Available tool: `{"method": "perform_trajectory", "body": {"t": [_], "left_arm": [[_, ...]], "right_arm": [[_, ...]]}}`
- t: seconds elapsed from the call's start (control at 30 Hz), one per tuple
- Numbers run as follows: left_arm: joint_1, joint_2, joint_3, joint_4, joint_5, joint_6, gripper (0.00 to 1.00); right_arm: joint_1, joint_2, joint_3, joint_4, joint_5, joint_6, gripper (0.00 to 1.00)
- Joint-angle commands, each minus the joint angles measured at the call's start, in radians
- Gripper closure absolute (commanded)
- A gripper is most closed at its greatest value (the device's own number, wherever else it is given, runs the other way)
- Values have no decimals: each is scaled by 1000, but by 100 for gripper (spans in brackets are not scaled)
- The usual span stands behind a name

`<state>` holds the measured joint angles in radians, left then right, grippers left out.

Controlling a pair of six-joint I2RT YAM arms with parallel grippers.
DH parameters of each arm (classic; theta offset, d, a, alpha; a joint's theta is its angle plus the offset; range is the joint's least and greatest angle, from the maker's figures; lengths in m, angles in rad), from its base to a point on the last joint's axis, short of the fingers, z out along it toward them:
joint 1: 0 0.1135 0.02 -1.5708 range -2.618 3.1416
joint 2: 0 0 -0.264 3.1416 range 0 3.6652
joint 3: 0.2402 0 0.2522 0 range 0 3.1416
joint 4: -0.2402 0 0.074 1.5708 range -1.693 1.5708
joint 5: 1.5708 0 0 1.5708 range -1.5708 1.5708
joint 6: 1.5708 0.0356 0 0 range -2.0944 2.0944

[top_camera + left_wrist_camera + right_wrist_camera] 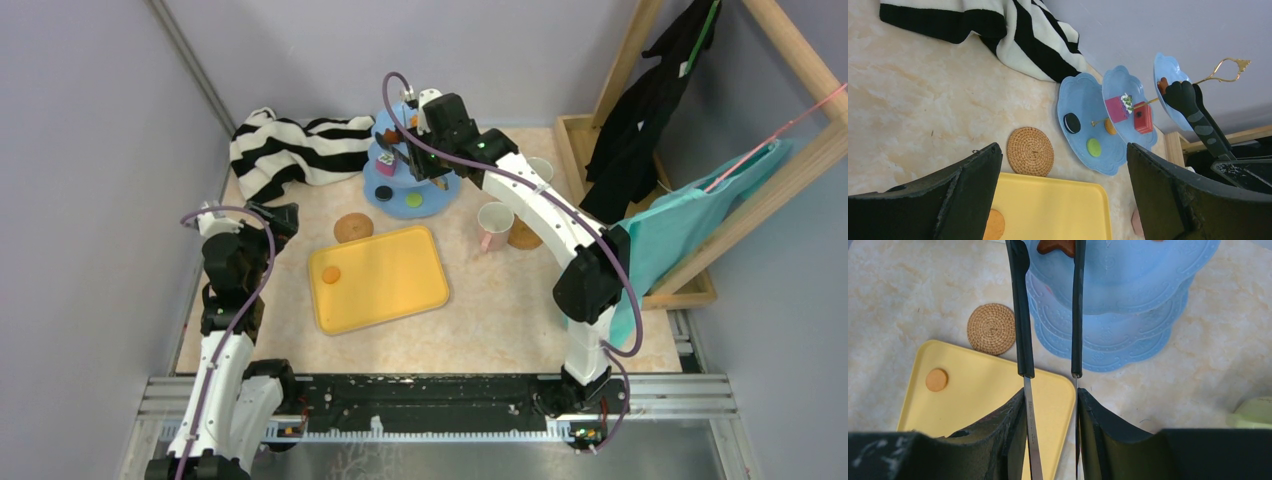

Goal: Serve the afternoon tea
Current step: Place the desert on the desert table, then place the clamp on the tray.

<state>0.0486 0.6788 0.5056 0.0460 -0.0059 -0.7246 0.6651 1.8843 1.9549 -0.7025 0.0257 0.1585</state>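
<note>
The light-blue three-tier stand (420,196) sits at the back centre with small toy cookies and cake slices on its tiers. My right gripper (430,160) is shut on black-tipped metal tongs (1023,315), and their tips stand open around a brown star cookie (1055,246) over the top tier (1138,275). My left gripper (1063,195) hangs open and holds nothing at the table's left, beside the yellow tray (400,290). One orange cookie (331,274) lies on the tray. A cork coaster (353,227) lies bare beside it. The pink-handled cup (494,226) stands next to a second coaster (524,236).
A black-and-white striped cloth (290,150) lies bunched at the back left. A yellow-green cup (1253,412) shows at the right, partly behind the right arm. A wooden rack (690,290) draped with black and teal clothes borders the right side.
</note>
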Motion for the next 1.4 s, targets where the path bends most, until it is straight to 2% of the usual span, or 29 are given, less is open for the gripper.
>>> {"method": "perform_trajectory", "body": {"t": [0.0, 0.43, 0.7, 0.9, 1.07, 1.37], "left_arm": [[8, -2, -2, 33, 14, 11, 1], [14, 2, -6, 28, 8, 13, 1], [16, 17, -9, 18, 2, 4, 1], [25, 27, -4, 12, 4, 2, 1], [37, 32, -7, 4, 9, -8, 1], [51, 40, -18, 17, 33, -25, 1]], "right_arm": [[-5, -64, 13, 57, 13, 2, 62], [10, -152, -57, 106, 10, -6, 64], [131, -214, -159, 144, 59, -37, 65], [244, -278, -330, 215, 80, -25, 66], [322, -325, -494, 295, 41, 17, 66], [436, -304, -678, 390, -8, 71, 65]]}}
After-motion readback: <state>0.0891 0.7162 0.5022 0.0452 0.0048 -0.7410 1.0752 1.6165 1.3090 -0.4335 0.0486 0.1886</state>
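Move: The orange cookie, the last one on the yellow tray, lies about 15 cm back and 22 cm to the left of my right hand, which holds the tongs, and some 24 cm below it. The tray's middle is around 10 cm to the cookie's right; the woven coaster sits about 10 cm farther out and 5 cm right of the cookie. The brown star is 8 cm ahead of my right hand, 6 cm left and 10 cm below. From my left hand, the cookie is about 5 cm back, 11 cm right and 22 cm down. Still gripping the tongs with their tips apart, I lift my right hand a couple of centimetres clear of the brown star on the top tier, then sweep it back about 20 cm, down and somewhat left over the yellow tray towards the orange cookie. On the way I swing the tongs some 20 degrees counter-clockwise, bringing their tips close above the cookie. ##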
